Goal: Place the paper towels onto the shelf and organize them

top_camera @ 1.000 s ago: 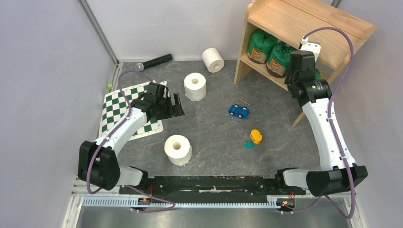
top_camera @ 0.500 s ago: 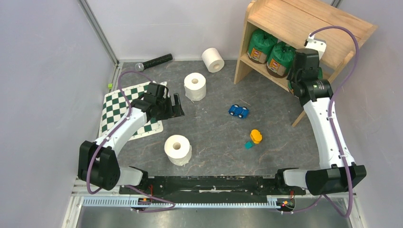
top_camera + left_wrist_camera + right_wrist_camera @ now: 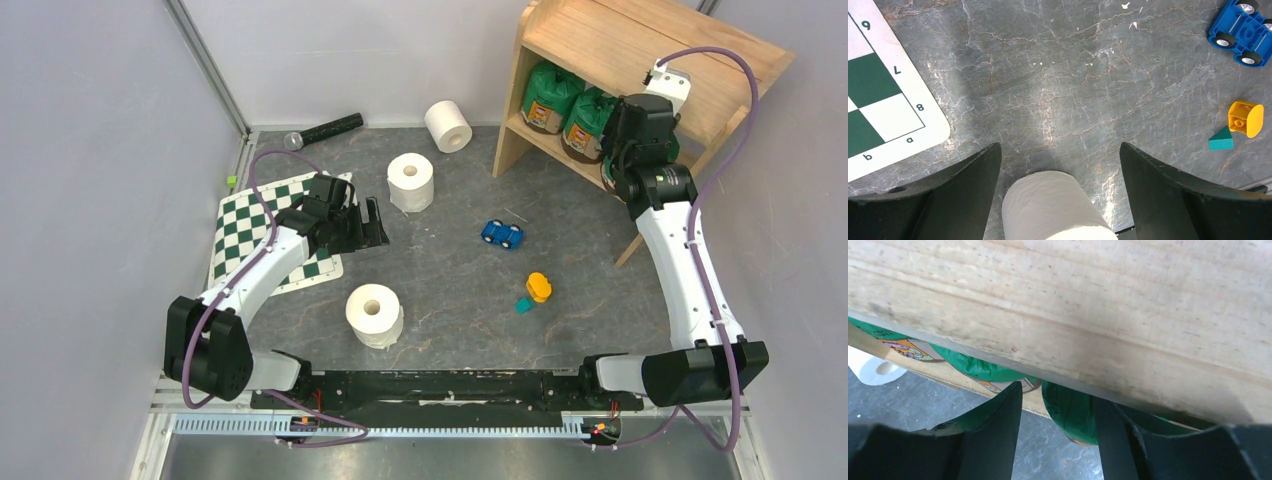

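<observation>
The wooden shelf [image 3: 640,40] stands at the back right; its board [image 3: 1098,305] fills the right wrist view. Two green-wrapped rolls [image 3: 548,95] [image 3: 588,118] sit on its lower tier. My right gripper [image 3: 615,150] reaches under the top board. In its wrist view it [image 3: 1057,392] is open, with a third green roll [image 3: 1070,410] just beyond the fingertips and floor showing beside it. Three bare white rolls lie on the floor [image 3: 448,125] [image 3: 410,182] [image 3: 374,313]. My left gripper [image 3: 372,222] is open and empty [image 3: 1060,147]; the near white roll [image 3: 1053,207] shows below it, untouched.
A green-white checkerboard mat [image 3: 265,235] lies under my left arm. A black microphone [image 3: 325,129] lies by the back wall. A blue toy car [image 3: 501,234], a yellow block [image 3: 539,287] and a teal block [image 3: 523,305] lie mid-floor.
My right wrist has shifted a little up and to the right, along the shelf. The left arm and the white rolls have not moved.
</observation>
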Available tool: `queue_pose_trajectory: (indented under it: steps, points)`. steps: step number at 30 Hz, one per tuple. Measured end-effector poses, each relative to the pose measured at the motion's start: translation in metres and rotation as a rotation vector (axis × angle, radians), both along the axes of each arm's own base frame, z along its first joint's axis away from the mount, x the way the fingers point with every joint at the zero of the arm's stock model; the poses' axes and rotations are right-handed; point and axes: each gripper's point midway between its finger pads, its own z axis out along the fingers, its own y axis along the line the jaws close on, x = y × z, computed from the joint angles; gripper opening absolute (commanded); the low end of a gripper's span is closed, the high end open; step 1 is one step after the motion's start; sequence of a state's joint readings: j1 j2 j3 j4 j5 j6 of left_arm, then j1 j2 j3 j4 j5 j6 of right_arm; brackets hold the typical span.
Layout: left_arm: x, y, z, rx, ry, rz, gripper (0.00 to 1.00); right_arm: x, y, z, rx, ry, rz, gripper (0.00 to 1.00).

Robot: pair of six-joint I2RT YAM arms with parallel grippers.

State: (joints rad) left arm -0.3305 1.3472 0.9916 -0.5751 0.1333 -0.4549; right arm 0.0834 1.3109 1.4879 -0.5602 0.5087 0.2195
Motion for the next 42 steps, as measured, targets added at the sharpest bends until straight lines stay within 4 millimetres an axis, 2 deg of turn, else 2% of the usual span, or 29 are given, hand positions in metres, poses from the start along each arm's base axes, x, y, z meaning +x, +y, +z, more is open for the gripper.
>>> queue_pose_trajectory:
  steps: [6, 11, 13, 14, 15, 19, 22, 26, 31, 36, 42]
  points:
    - [0.000, 0.000, 0.000, 0.000, 0.000, 0.000, 0.93, 0.004, 0.002, 0.007, 0.006, -0.036, 0.007, 0.66]
    - [-0.001, 0.001, -0.001, 0.002, 0.006, 0.001, 0.93, 0.003, 0.007, 0.018, 0.019, -0.089, 0.050, 0.78]
    - [-0.002, 0.001, -0.001, 0.004, 0.010, 0.001, 0.93, -0.002, 0.010, 0.026, 0.018, -0.118, 0.080, 0.85]
    - [-0.003, 0.001, -0.002, 0.004, 0.012, 0.001, 0.93, -0.006, 0.011, 0.030, 0.015, -0.131, 0.094, 0.94]
    - [-0.003, 0.001, -0.002, 0.005, 0.015, 0.001, 0.93, -0.010, 0.015, 0.036, 0.012, -0.151, 0.122, 0.98]
    - [-0.004, 0.002, -0.001, 0.006, 0.016, 0.001, 0.93, -0.032, 0.027, 0.053, -0.017, -0.210, 0.232, 0.98]
    - [-0.004, 0.002, 0.001, 0.005, 0.011, 0.003, 0.93, -0.048, 0.040, 0.054, -0.033, -0.232, 0.327, 0.98]
    - [-0.002, 0.002, 0.005, 0.001, 0.000, 0.003, 0.93, -0.058, 0.052, 0.036, -0.035, -0.203, 0.407, 0.98]
    - [-0.001, 0.002, 0.014, -0.005, -0.020, 0.004, 0.93, -0.059, 0.061, -0.006, 0.001, -0.064, 0.458, 0.98]
    - [-0.002, 0.002, 0.020, -0.009, -0.033, 0.004, 0.94, -0.058, 0.060, -0.042, 0.037, 0.073, 0.446, 0.98]
    - [-0.004, 0.003, 0.019, -0.006, -0.024, 0.004, 0.94, -0.051, 0.054, -0.065, 0.048, 0.152, 0.414, 0.98]
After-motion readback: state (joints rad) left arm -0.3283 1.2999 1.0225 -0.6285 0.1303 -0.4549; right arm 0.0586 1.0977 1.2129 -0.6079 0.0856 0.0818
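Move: At the shelf's lower board, the third green pack, just set down, has its middle about 4 cm ahead of the right hand, 4 cm to its right and 8 cm below. The second green pack stands roughly 8 cm ahead and 4 cm left of that hand, and the first about 13 cm ahead and 10 cm left, both at the same height. From the left hand the third pack lies some 48 cm right, 11 cm ahead and 12 cm higher. Opening its half-open fingers fully, the right hand rises about 5 cm and draws back and left, about 6 cm each way, clear of the third green pack and the shelf's upper board while turning some 25 degrees counter-clockwise. Then it sinks about 12 cm in front of the shelf, the wrist tipping down, and at the end eases slightly forward again with the fingers wide open. ##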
